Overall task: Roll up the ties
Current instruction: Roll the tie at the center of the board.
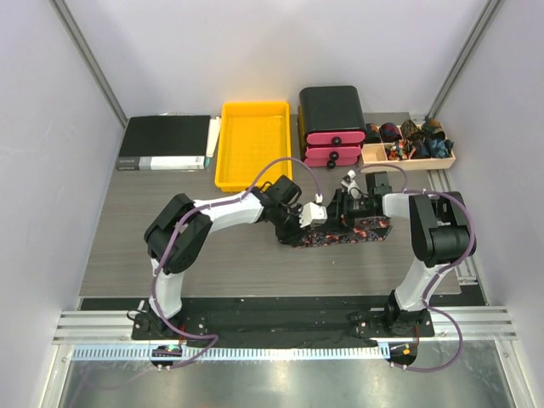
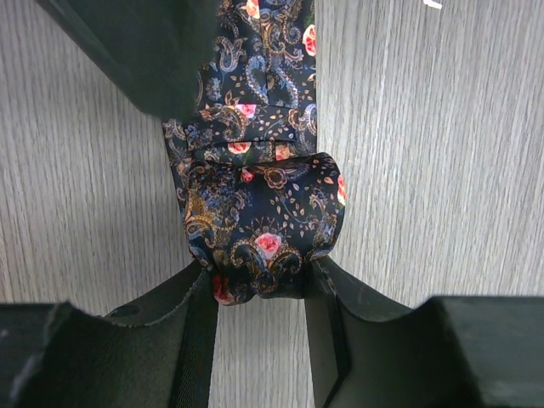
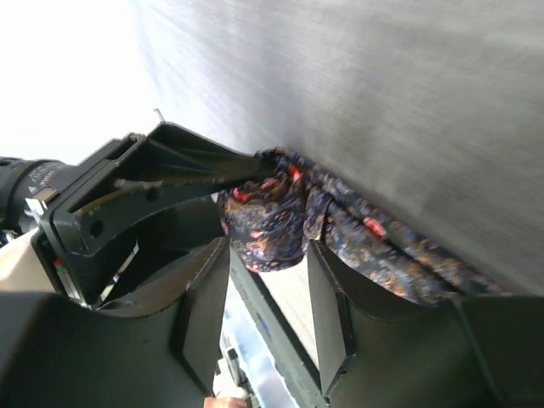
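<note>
A dark tie (image 1: pixel 361 229) with red and orange specks lies across the table, its left end wound into a small roll (image 2: pixel 259 225). My left gripper (image 2: pixel 259 289) is shut on that roll, one finger pressing each side of it. The unrolled part (image 2: pixel 263 68) runs away from it over the wood. My right gripper (image 3: pixel 265 251) faces the roll (image 3: pixel 263 221) from the other side, open, with the roll at its fingertips and a gap beside its left finger (image 3: pixel 204 289). In the top view the left gripper (image 1: pixel 313 217) and the right gripper (image 1: pixel 340 208) meet over the tie's left half.
A yellow tray (image 1: pixel 252 144) stands behind the grippers. To its right is a black box with pink drawers (image 1: pixel 332 123). A wooden tray (image 1: pixel 408 157) at the back right holds several rolled ties. A black binder (image 1: pixel 166 142) lies at the back left.
</note>
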Robot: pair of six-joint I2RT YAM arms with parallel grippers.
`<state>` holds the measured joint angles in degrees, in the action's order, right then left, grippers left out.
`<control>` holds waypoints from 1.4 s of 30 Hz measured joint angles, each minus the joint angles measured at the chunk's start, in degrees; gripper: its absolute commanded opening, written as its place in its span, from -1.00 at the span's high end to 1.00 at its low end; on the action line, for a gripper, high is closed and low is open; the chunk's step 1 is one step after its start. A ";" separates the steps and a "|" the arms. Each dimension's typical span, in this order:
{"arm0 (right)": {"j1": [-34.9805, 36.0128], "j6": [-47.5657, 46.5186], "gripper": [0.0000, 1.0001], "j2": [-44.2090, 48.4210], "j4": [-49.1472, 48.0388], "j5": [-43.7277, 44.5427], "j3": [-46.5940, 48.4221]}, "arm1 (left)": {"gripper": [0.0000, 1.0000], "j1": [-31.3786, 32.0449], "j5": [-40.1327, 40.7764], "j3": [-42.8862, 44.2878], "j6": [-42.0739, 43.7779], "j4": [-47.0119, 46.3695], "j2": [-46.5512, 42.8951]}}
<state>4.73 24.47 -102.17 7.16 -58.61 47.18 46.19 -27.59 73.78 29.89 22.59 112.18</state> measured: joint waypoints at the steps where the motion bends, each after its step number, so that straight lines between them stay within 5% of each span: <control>1: 0.31 0.61 0.03 0.24 -0.57 -0.11 -0.59 | 0.41 0.13 0.22 0.70 0.11 0.87 0.33; 8: 4.31 7.28 0.08 0.57 -8.79 -0.46 -6.69 | 0.35 0.57 1.64 4.44 -0.09 5.35 2.10; 12: 5.84 9.81 0.70 0.52 -12.94 -0.46 -8.13 | 0.25 0.66 2.01 4.76 -0.33 5.77 2.27; 15: 6.05 10.99 0.97 0.07 -15.02 -0.55 -8.04 | 0.04 0.61 2.21 4.81 -0.50 5.86 2.29; 25: 4.52 8.37 0.97 -5.01 -13.40 -1.16 -5.38 | -0.64 -1.27 -1.84 2.64 -1.36 4.50 1.09; 31: 2.73 6.73 0.97 -7.80 -10.95 -2.12 -4.50 | -0.89 -3.13 -3.82 -2.89 -3.96 -1.14 -1.95; 39: 2.32 2.93 0.98 -9.94 -7.48 -3.67 -1.73 | -0.99 -3.80 -4.68 -11.04 -8.76 -17.38 -4.09; 42: 2.27 1.79 0.97 -10.38 -6.08 -3.93 -0.85 | -0.87 -3.63 -5.64 -12.66 -9.33 -22.69 -4.07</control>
<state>7.01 26.26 -112.55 1.08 -62.54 46.33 42.57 -33.23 61.12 20.56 -0.10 108.12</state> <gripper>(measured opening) 0.039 0.988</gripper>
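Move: The tie's rolled end is still held between the left fingers, its middle about 1 cm to that hand's right and at its height. From the half-open right hand it lies about 5 cm left, 2 cm back and 4 cm below. The flat strip's middle is some 7 cm right, 2 cm back and 4 cm below the right hand; the drawer cabinet stands about 26 cm ahead, at its height. The yellow tray is some 25 cm ahead and 11 cm left of the left hand, slightly lower. The roll passes from the left fingers to the right: the right hand first sweeps back and left about 3 cm each and shuts, then goes down some 3 cm with a slight return right and forward, ending with its shut tips against the roll's right side. The left keeps its hold, then opens wide and lets go, staying within a couple of centimetres while its fingers swing roughly 15 degrees back up towards level. ##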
